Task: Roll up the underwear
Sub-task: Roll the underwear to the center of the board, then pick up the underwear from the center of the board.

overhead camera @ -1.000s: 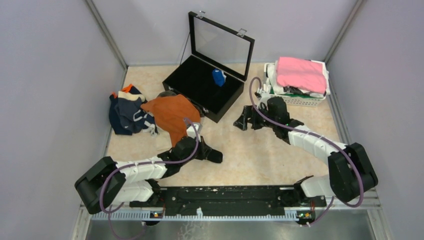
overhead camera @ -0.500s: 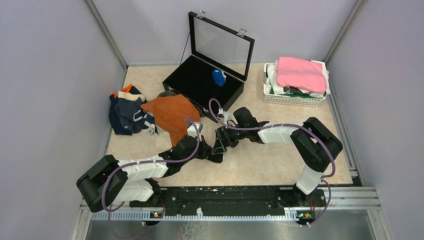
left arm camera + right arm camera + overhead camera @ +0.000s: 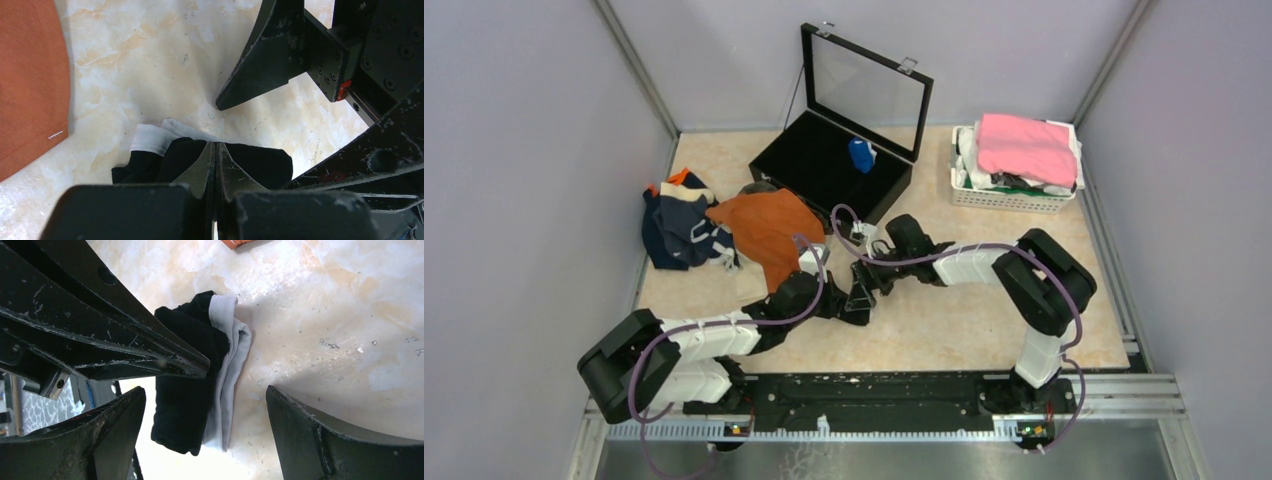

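A black underwear [image 3: 187,400] with a white waistband [image 3: 231,360] lies rolled on the marble table. My left gripper [image 3: 216,145] is shut, its tips resting on the black roll [image 3: 260,165]. My right gripper [image 3: 205,390] is open and straddles the roll, one finger [image 3: 115,440] on each side, apart from the cloth. Seen from above, both grippers meet mid-table, the left [image 3: 849,305] just under the right [image 3: 861,290]. A rust-orange underwear [image 3: 764,225] lies flat to the left. A navy pile [image 3: 679,230] sits beyond it.
An open black box [image 3: 864,222] with a raised glass lid [image 3: 864,85] holds a blue roll [image 3: 861,153]. At the back right, a white basket [image 3: 1014,202] carries a pink folded cloth [image 3: 1024,145]. Grey walls close three sides.
My right arm swung from beside the basket leftwards to the left gripper and now straddles the black roll. The left arm stayed still.
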You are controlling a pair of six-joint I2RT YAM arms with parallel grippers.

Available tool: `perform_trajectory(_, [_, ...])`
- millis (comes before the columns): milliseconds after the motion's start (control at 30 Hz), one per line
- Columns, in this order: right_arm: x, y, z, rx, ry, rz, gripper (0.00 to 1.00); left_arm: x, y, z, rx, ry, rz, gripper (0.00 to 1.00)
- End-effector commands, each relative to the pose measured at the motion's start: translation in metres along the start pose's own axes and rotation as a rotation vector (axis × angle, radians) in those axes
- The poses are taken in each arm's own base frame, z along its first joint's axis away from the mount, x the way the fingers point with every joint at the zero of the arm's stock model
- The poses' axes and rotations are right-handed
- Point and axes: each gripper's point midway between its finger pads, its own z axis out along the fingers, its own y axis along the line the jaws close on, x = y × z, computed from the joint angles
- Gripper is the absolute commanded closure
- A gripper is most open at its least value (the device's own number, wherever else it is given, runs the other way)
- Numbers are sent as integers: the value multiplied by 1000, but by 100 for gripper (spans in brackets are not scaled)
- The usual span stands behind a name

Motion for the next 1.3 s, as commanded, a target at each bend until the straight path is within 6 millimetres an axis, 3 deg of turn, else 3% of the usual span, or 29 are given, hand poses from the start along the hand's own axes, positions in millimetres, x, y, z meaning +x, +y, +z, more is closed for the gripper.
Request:
perform_trajectory(0, [4, -10, 5, 27, 35, -93, 12, 37, 34, -6, -114, 134, 43, 100])
perform_trajectory(333, [45, -2, 17, -60, 149, -28, 32, 38, 34, -6, -112, 136, 42, 100])
perform_trajectory(833, [68, -16, 20, -6, 218, 56, 59, 37, 33, -6, -113, 130, 46, 100])
perform_trajectory(1000, [67, -21, 20, 24, 211, 62, 76, 35, 33, -6, -112, 126, 49, 100])
perform_trajectory(1133, [59, -21, 18, 51, 182, 52, 100, 27, 28, -6, -104, 113, 49, 100])
perform_trajectory(1267, [50, -19, 13, 70, 142, 33, 100, 8, 14, -8, -74, 70, 43, 100])
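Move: The right hand's open fingers straddle the near, right-hand end of the rolled black underwear, whose middle lies about 3 cm to its left, 2 cm back and 3 cm below. The orange garment lies some 12 cm ahead and 18 cm left, and the open display case about 26 cm ahead and 6 cm left. From the left hand the roll's middle is about 2 cm below and 1 cm to the right, level with it. The right hand eases back towards the robot and down by nearly 2 cm each, turning a few degrees counter-clockwise, while its wide-open fingers close steadily and at last pinch the free right-hand end of the black roll between their tips. Close beside it the left hand stays put, its shut fingertips still resting on the roll to pin it to the table. ##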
